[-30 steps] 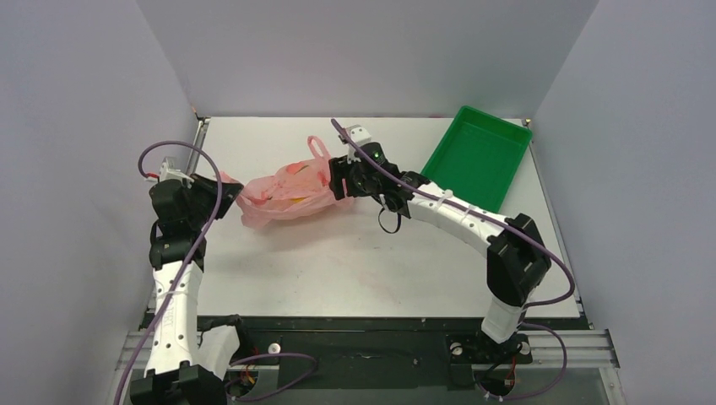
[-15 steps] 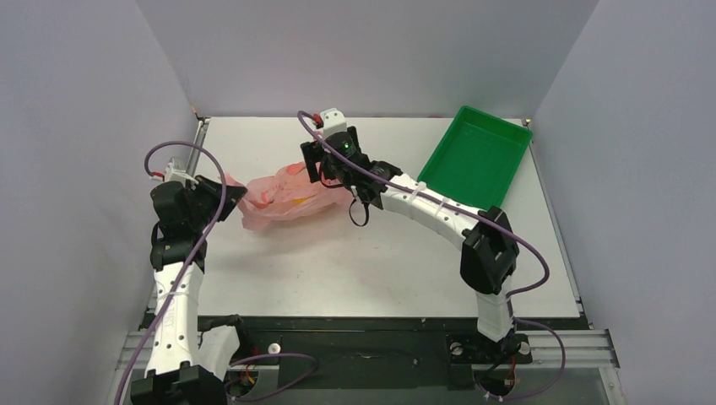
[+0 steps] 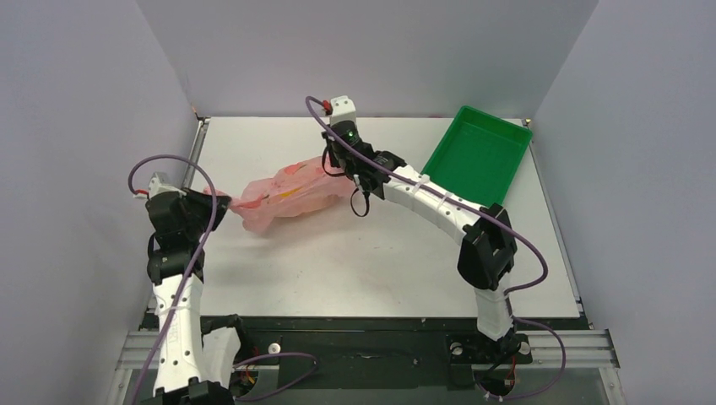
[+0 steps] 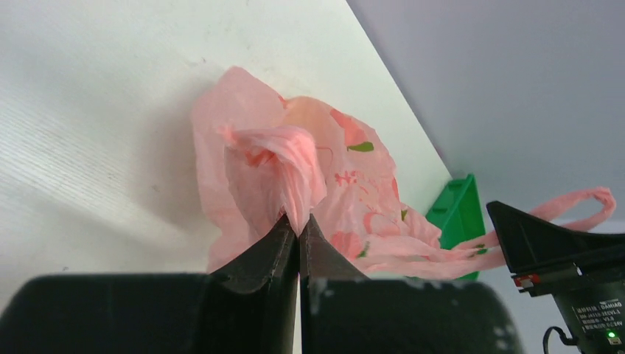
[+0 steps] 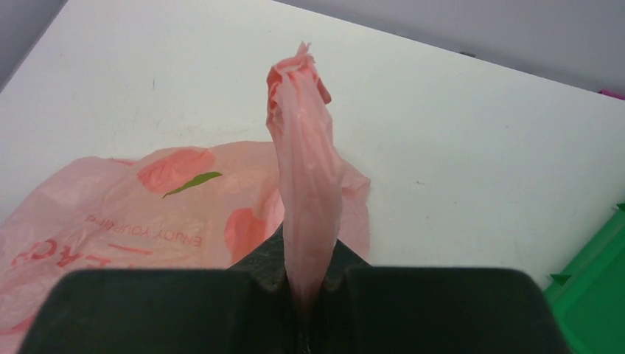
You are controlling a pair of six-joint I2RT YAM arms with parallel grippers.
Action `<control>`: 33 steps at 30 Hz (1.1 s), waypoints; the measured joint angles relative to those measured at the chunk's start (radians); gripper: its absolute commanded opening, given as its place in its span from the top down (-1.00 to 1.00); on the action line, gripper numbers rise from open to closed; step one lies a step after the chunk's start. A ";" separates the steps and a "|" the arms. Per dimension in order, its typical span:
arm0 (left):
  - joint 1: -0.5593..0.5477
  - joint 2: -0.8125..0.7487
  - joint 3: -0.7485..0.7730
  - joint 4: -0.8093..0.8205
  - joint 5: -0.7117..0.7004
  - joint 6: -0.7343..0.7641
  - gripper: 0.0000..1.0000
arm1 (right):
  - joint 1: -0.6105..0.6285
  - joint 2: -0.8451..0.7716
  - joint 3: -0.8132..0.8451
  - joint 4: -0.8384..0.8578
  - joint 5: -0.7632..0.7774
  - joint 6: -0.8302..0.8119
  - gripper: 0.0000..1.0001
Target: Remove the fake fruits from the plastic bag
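The pink plastic bag (image 3: pixel 283 198) lies stretched across the table's left middle, between both arms. My left gripper (image 3: pixel 221 205) is shut on its left end, a bunched pink fold (image 4: pixel 295 166) pinched between the tips of the gripper (image 4: pixel 298 225). My right gripper (image 3: pixel 331 164) is shut on the bag's right end, with a twisted handle strip (image 5: pixel 302 169) rising from between the jaws of the gripper (image 5: pixel 308 258). The fake fruits are inside the bag. Only a faint yellow streak (image 3: pixel 287 193) shows through the film.
A green tray (image 3: pixel 477 156) stands at the back right, beside the right arm's forearm. Grey walls close in the table on three sides. The right arm's cable loops down near the bag's right end.
The right gripper was open half a second ago and has shut on the bag's handle. The left gripper has pulled back to the left, drawing the bag out longer and flatter.
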 measured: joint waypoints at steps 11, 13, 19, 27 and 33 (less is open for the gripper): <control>0.061 -0.078 -0.023 -0.038 0.112 0.021 -0.19 | -0.107 -0.149 -0.182 0.143 -0.150 0.169 1.00; 0.064 -0.101 -0.027 -0.045 0.140 0.040 -0.37 | -0.108 -0.149 -0.185 0.148 -0.171 0.173 0.67; 0.064 -0.139 0.064 -0.069 0.269 0.138 -0.48 | -0.109 -0.152 -0.198 0.122 -0.193 0.204 -0.37; -0.072 0.009 0.394 -0.132 0.327 0.330 -0.47 | -0.109 -0.231 -0.211 0.014 -0.163 0.344 -0.69; -0.359 0.135 0.537 -0.204 0.177 0.439 -0.50 | -0.108 -0.328 -0.239 -0.055 -0.113 0.459 -0.72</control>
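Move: The bag's body, fruits still inside, lies about 20 cm ahead of the left hand, 12 cm to its right and some 18 cm lower; the left fingers already pinch its near-left end. The right hand already grips the right handle, with the bag's body roughly 8 cm ahead, 11 cm to its left and 18 cm below. The green tray is about 28 cm ahead of the right hand, 40 cm to its right and 22 cm lower. Up and to the right the left hand swings, about 15 cm up and 12 cm across, after a small backward shift and opening its fingers to free the bag's end; its wrist turns some 35 degrees clockwise and its fingers tip up. The right hand first shifts right and rolls its left side up, then opens around the handle and eases back, right and up, ending about 7 cm to the right. ##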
